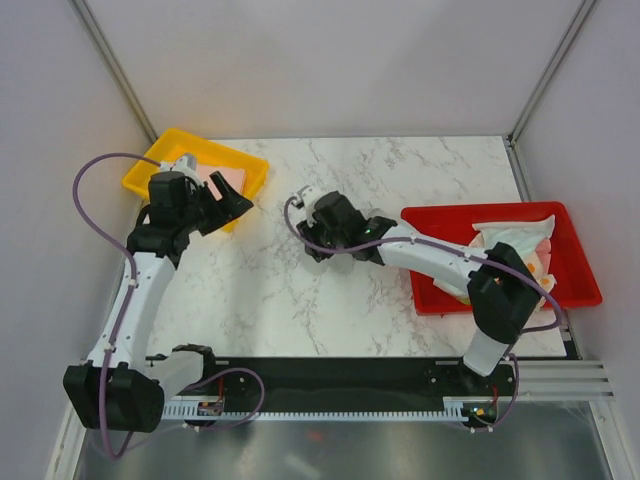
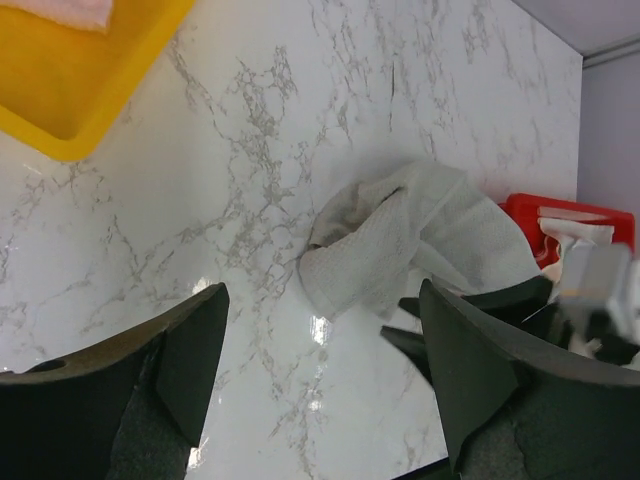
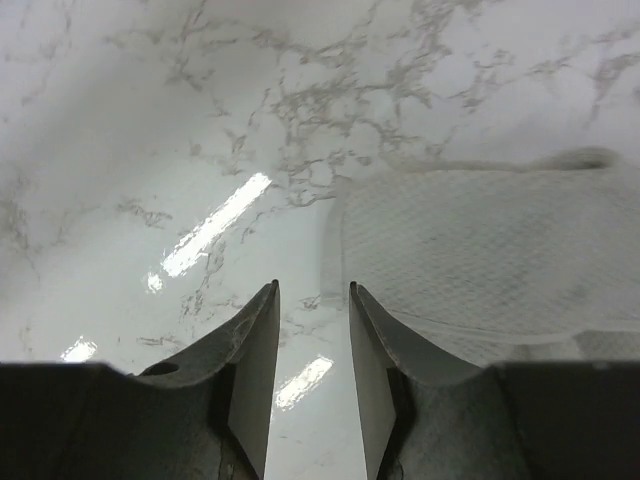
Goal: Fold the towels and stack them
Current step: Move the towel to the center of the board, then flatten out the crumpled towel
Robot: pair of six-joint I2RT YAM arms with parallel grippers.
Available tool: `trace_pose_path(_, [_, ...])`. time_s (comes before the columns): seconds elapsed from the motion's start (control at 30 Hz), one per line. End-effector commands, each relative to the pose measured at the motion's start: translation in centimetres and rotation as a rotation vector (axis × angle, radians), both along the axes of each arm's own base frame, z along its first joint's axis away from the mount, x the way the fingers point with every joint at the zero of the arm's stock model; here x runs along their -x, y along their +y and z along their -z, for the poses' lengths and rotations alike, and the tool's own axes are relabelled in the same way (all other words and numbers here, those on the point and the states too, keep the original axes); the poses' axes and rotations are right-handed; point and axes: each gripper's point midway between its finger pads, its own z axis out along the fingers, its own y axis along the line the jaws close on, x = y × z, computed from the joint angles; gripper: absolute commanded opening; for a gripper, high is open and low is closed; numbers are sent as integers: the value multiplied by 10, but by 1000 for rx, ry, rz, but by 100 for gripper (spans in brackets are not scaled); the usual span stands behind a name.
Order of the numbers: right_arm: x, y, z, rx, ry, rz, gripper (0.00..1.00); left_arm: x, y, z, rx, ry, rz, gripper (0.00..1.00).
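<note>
A pale grey towel point(image 2: 400, 235) lies crumpled on the marble table point(image 1: 400, 170) at its middle. Most of it is hidden under my right arm in the top view, where only a pale edge point(image 1: 350, 262) shows. My right gripper point(image 3: 312, 290) hovers low at the towel's left edge point(image 3: 480, 250), open, with that edge between its fingertips. My left gripper point(image 2: 320, 300) is wide open and empty above the table, beside the yellow tray point(image 1: 150, 170). A pink towel point(image 1: 232, 178) lies in that tray. Cream towels with orange shapes point(image 1: 515, 240) are heaped in the red tray point(image 1: 580, 285).
The yellow tray point(image 2: 60, 110) stands at the back left, the red tray point(image 2: 530, 208) at the right. Both arm bases sit on the black rail point(image 1: 330, 385) at the near edge. Grey walls close in the back and both sides.
</note>
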Motion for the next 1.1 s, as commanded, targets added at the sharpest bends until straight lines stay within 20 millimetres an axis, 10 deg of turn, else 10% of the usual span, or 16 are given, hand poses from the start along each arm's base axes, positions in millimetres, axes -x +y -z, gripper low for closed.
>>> trace_pose_path(0.0, [10, 5, 36, 182, -82, -127, 42, -9, -11, -10, 131, 27, 24, 84])
trace_pose_path(0.33, [23, 2, 105, 393, -42, -151, 45, -16, 9, 5, 204, 61, -17, 84])
trace_pose_path(0.6, [11, -8, 121, 438, -74, -89, 45, -18, 10, 13, 196, 52, -11, 83])
trace_pose_path(0.77, [4, -11, 122, 432, -64, -62, 16, -18, 11, 29, 174, 65, -4, 83])
trace_pose_path(0.87, [-4, -10, 110, 396, -64, -24, 0, -17, 12, 34, 160, 62, -2, 82])
trace_pose_path(1.07, [-32, -7, 3, 52, -4, 135, 0, -14, -8, 48, 164, 74, 54, 79])
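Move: The grey towel lies crumpled on the board. Its near-left corner is almost straight under the right hand, about 1 cm back and 11 cm down; its middle is some 5 cm ahead and 9 cm to the right. The red bin's middle is roughly 44 cm to the right and 2 cm ahead, the yellow bin's about 28 cm ahead and 30 cm left. From the left hand that corner lies about 15 cm right, 2 cm back and 22 cm down. The towel's near-left corner is what the right hand drops onto: it sinks about 11 cm, fingers part open, swinging briefly back and left, its fingers tipping some 20 degrees steeper. Low down it stops and shuts its fingers, pinching the corner, then starts up, forward and slightly right. The left hand, open and empty, sinks about 5 cm towards the towel. ##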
